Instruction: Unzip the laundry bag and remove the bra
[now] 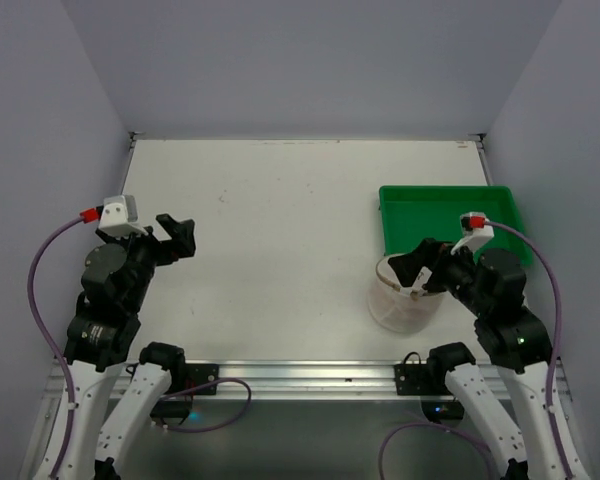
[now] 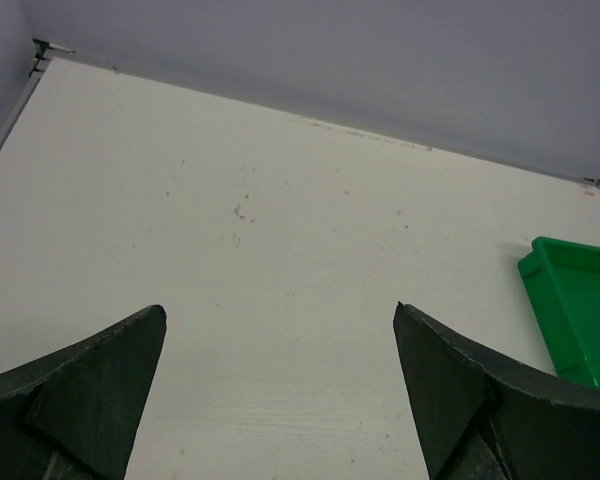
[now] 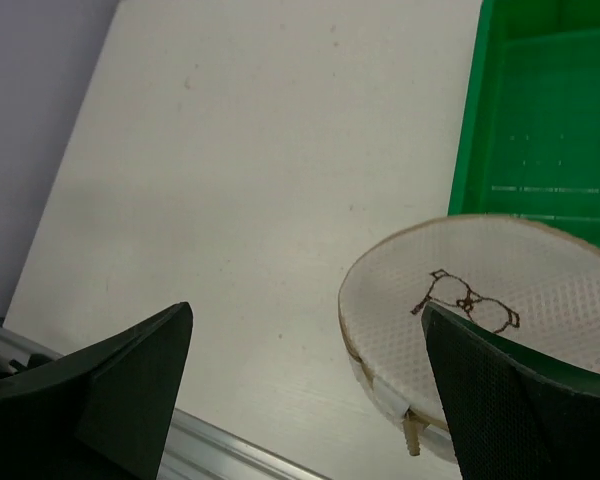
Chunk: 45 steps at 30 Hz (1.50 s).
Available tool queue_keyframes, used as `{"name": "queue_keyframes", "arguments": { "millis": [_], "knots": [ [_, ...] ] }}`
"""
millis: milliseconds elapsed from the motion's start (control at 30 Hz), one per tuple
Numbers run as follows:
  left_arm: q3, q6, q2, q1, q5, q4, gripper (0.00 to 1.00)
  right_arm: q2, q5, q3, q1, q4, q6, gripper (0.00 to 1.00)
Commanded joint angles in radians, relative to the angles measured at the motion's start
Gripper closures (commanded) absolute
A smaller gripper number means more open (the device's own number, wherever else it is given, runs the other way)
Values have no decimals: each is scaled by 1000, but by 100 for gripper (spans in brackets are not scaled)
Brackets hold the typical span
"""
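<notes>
The laundry bag (image 1: 395, 300) is a round pouch of translucent white mesh standing near the table's front right, just in front of the green tray. In the right wrist view the laundry bag (image 3: 450, 290) shows its flat face with a small black bra sketch, a beige zip rim and a beige zip pull (image 3: 413, 437) hanging at its near edge. The bra itself is hidden. My right gripper (image 1: 418, 267) (image 3: 306, 307) hovers open above the bag's left part, holding nothing. My left gripper (image 1: 179, 235) (image 2: 280, 306) is open over bare table at the left.
A green rectangular tray (image 1: 450, 215) (image 3: 550, 100) (image 2: 580, 310) sits right behind the bag. The white table (image 1: 280, 220) is walled at the back and both sides. A metal rail (image 1: 310, 372) runs along the near edge.
</notes>
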Motion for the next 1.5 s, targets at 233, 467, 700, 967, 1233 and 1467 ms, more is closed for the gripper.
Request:
{"name": "queue_keyframes", "arguments": {
  "millis": [233,467,700,967,1233,1467],
  "knots": [
    [-113,4,56,7,70,105,0,187,51,-57,65,29,37,1],
    [-142,39,95,7,32,110,0,358,194,-37,211,8,43,1],
    [-193,48,99,7,7,124,0,461,373,-20,315,-46,71,1],
    [-216,51,101,7,-4,127,0,547,531,10,440,-130,126,7],
    [-231,53,98,7,-2,133,0,718,674,66,556,-244,232,6],
    [-238,51,83,7,-19,133,0,826,746,98,584,-305,295,33]
  ]
}}
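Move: The laundry bag's middle lies about 22 cm below the right gripper, some 4 cm to its right and 1 cm ahead. The zip pull hangs on the bag's near rim, roughly 5 cm back and 6 cm right of that gripper, 16 cm down. The green tray's middle is about 25 cm ahead and 21 cm right, some 25 cm down. From the left gripper the bag lies about 50 cm right, 4 cm back and 26 cm down. Lower the right gripper about 18 cm onto the left part of the laundry bag's top, tipping the fingers down and rolling the hand's left side down some 40 degrees. Set the fingers astride the mesh by the zip's left edge and begin closing them late, to about two thirds open. Meanwhile sink the open left gripper about 11 cm over bare table, tipping it slightly down. ##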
